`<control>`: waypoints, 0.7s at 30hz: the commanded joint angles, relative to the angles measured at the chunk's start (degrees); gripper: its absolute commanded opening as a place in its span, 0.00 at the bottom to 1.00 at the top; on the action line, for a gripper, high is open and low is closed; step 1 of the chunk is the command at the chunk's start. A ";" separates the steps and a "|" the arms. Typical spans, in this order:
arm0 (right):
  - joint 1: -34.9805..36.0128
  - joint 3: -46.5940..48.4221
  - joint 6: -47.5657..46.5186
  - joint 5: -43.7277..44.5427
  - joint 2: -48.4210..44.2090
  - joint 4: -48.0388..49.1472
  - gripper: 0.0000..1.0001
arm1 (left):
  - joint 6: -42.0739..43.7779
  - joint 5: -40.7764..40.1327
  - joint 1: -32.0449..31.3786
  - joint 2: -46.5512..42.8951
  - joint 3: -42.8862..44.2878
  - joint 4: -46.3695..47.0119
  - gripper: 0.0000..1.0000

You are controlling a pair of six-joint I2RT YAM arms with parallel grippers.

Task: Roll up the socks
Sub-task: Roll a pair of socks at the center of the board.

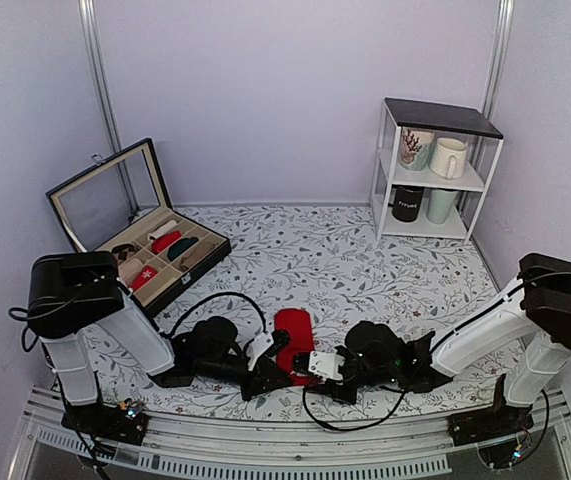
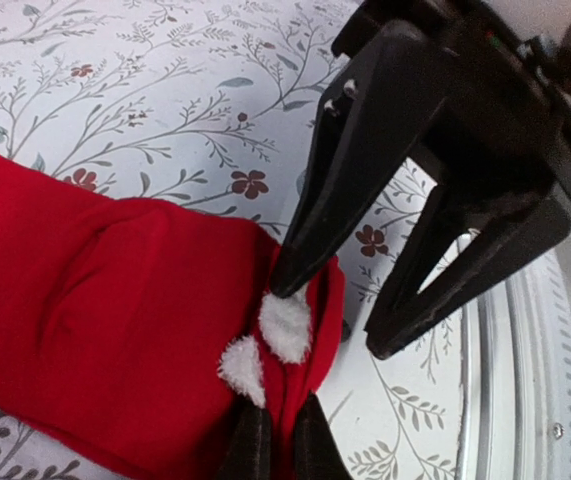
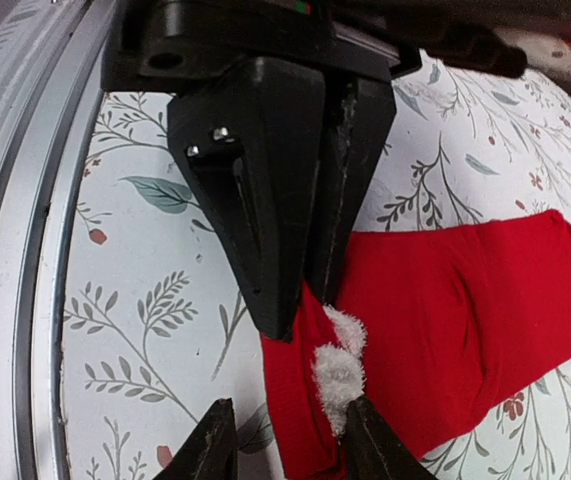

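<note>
The red socks (image 1: 293, 332) lie flat as a strip on the floral tablecloth, between the two arms. Their near end carries white fluffy marks (image 2: 285, 325). My left gripper (image 2: 283, 402) is shut on a pinched fold of red fabric at that end, right beside the marks. In the right wrist view the socks (image 3: 465, 310) stretch away to the right, and the left gripper (image 3: 300, 300) comes down onto their edge. My right gripper (image 3: 289, 402) is open and straddles the same end. One fingertip (image 3: 358, 405) touches the white fluff; the other rests over bare cloth.
An open compartment box (image 1: 150, 250) holding several sock rolls stands at the back left. A white shelf (image 1: 430, 170) with mugs stands at the back right. The metal table rail (image 3: 15, 250) runs close behind both grippers at the near edge.
</note>
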 commanded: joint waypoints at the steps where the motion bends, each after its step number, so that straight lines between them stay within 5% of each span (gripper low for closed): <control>1: 0.38 1.27 1.01 1.54 2.88 0.60 0.36 | -1.04 -0.17 0.32 4.53 -2.11 -12.66 0.00; 7: 0.39 0.80 5.08 1.94 4.51 -1.63 0.22 | -0.97 -0.36 0.37 3.16 -2.87 -10.92 0.01; 9: 0.40 0.37 6.59 2.41 4.72 -2.08 0.14 | -0.43 -0.49 0.34 1.89 -3.01 -10.75 0.17; 12: 0.38 0.48 8.45 2.75 5.29 -3.73 0.04 | 0.73 -0.59 0.30 -0.61 -2.99 -10.68 0.24; 16: -0.32 1.65 12.22 -1.40 5.94 -7.46 0.01 | 4.25 -2.12 -1.14 -7.78 -4.53 -9.23 0.29; 21: -4.09 5.02 17.44 -12.53 7.43 -14.65 0.01 | 10.86 -15.61 -8.84 -17.04 -7.22 -10.29 0.36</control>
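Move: The socks' rolled near edge runs between the grippers. Its right corner sits between the right gripper's open fingers, about 1 cm ahead and 2 cm below the hand point; the white tufts lie some 3 cm to its left and 2 cm ahead, and the flat middle about 8 cm ahead and 3 cm left. The left gripper is still shut on the left corner, with the right corner roughly 5 cm to its right, level fore and aft, and the flat middle about 8 cm ahead, 3 cm right. Lower the right gripper about 1 cm and close it, pinching the right corner of the rolled edge, then start rolling the wrist so its top tips forward, some 10 degrees. As the right fingers shut, open the left ones to let go of the left corner and draw that gripper off left, back and up, roughly 3.5 cm in all. ##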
